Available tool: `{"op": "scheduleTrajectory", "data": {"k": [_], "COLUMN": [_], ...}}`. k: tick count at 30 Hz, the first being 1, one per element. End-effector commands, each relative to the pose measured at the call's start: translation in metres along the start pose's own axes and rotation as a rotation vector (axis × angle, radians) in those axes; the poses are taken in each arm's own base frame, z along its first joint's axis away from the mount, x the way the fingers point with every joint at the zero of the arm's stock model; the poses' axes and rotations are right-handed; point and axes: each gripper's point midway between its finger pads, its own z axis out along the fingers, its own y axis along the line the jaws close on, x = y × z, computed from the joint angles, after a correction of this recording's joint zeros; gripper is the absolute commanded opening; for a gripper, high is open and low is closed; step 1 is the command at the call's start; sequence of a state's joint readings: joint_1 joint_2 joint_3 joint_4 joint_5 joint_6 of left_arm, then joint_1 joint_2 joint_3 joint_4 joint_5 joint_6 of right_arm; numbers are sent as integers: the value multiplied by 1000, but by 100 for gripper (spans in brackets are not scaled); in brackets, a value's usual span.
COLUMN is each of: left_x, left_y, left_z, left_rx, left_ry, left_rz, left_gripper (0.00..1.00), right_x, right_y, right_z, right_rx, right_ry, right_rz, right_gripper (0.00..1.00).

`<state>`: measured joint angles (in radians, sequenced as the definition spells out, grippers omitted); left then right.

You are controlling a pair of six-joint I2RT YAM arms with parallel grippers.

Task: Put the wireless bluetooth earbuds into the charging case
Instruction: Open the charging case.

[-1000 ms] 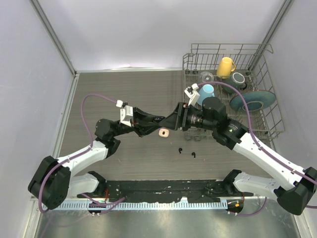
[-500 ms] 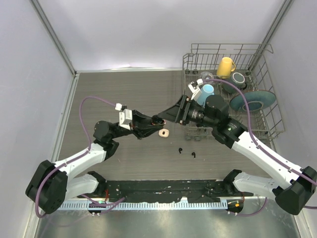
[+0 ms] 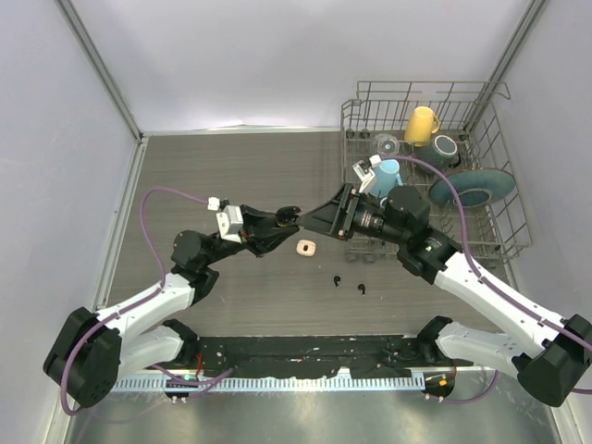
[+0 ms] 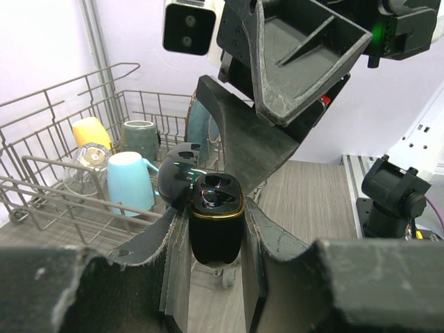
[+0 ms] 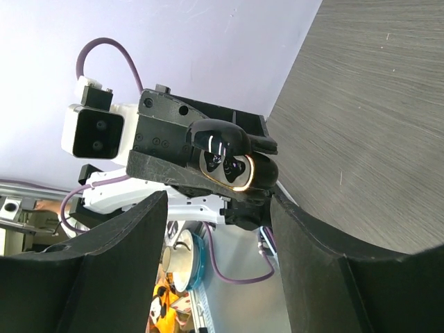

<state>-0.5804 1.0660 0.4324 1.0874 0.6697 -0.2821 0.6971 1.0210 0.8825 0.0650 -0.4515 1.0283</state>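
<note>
My left gripper (image 3: 289, 215) is shut on a glossy black charging case (image 4: 216, 225) with a gold rim. The case's lid (image 4: 179, 175) is flipped open, and its two wells look dark. My right gripper (image 3: 319, 220) faces it from the right, open, its jaws apart with nothing between them. In the right wrist view the case (image 5: 232, 166) sits just beyond my right gripper (image 5: 218, 201). Two black earbuds (image 3: 335, 279) (image 3: 361, 289) lie on the table below the grippers. A small cream-white piece (image 3: 306, 247) lies under the left gripper; whether it is earbuds, I cannot tell.
A wire dish rack (image 3: 504, 217) stands at the back right. It holds a yellow mug (image 3: 423, 123), a light blue cup (image 3: 387, 172), a dark mug (image 3: 446, 148) and a teal plate (image 3: 472, 188). Walls close the table on the left, back and right.
My left gripper drew back to the left with the case. The right gripper shifted slightly right and its jaws widened a little.
</note>
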Motion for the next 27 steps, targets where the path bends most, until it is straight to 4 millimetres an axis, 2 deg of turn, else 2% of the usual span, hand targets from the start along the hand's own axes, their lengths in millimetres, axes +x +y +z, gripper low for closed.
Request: {"op": "scheduleTrajectory", "data": {"k": [1, 9, 15, 22, 27], "left_x": [-18, -24, -25, -24, -23], "left_y": [2, -2, -3, -2, -1], "left_z": [1, 2, 2, 2, 3], "left_rx": [-16, 6, 9, 7, 5], "left_ry": [-55, -65, -67, -65, -61], "left_rz": [66, 64, 66, 65, 64], "left_gripper": [0, 0, 0, 0, 0], "right_x": [-2, 3, 5, 9, 11], "right_y": [10, -1, -1, 7, 8], "right_z": [1, 19, 25, 26, 25], "right_rx": [-57, -91, -123, -173, -182], "right_ry": [-8, 22, 37, 74, 91], "right_rz": [22, 124, 170, 205, 215], "right_gripper": [66, 66, 59, 43, 45]}}
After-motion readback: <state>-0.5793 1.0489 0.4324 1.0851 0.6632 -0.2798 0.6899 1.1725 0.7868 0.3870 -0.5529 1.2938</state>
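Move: The open charging case is some 3 cm left of the right hand, about 1 cm farther out and 2 cm lower. It sits in the left fingers, its middle about 1 cm ahead, 1 cm right and 1 cm above that hand. On the table some 30 cm below the right hand lie the white case, about 4 cm ahead with no sideways offset, and the black earbuds, one about 4 cm back and 8 cm right, the other 6 cm back and 14 cm right. Leftward and down in a shallow dip, the right hand goes in on the held case, about 3 cm across and nearly as far down before rising again by 1 cm, its wrist rolling some 15 degrees. On the way its fingers close from about two thirds to under half open and come to pinch the case at its open mouth, while the left hand stays put and keeps its grip. ##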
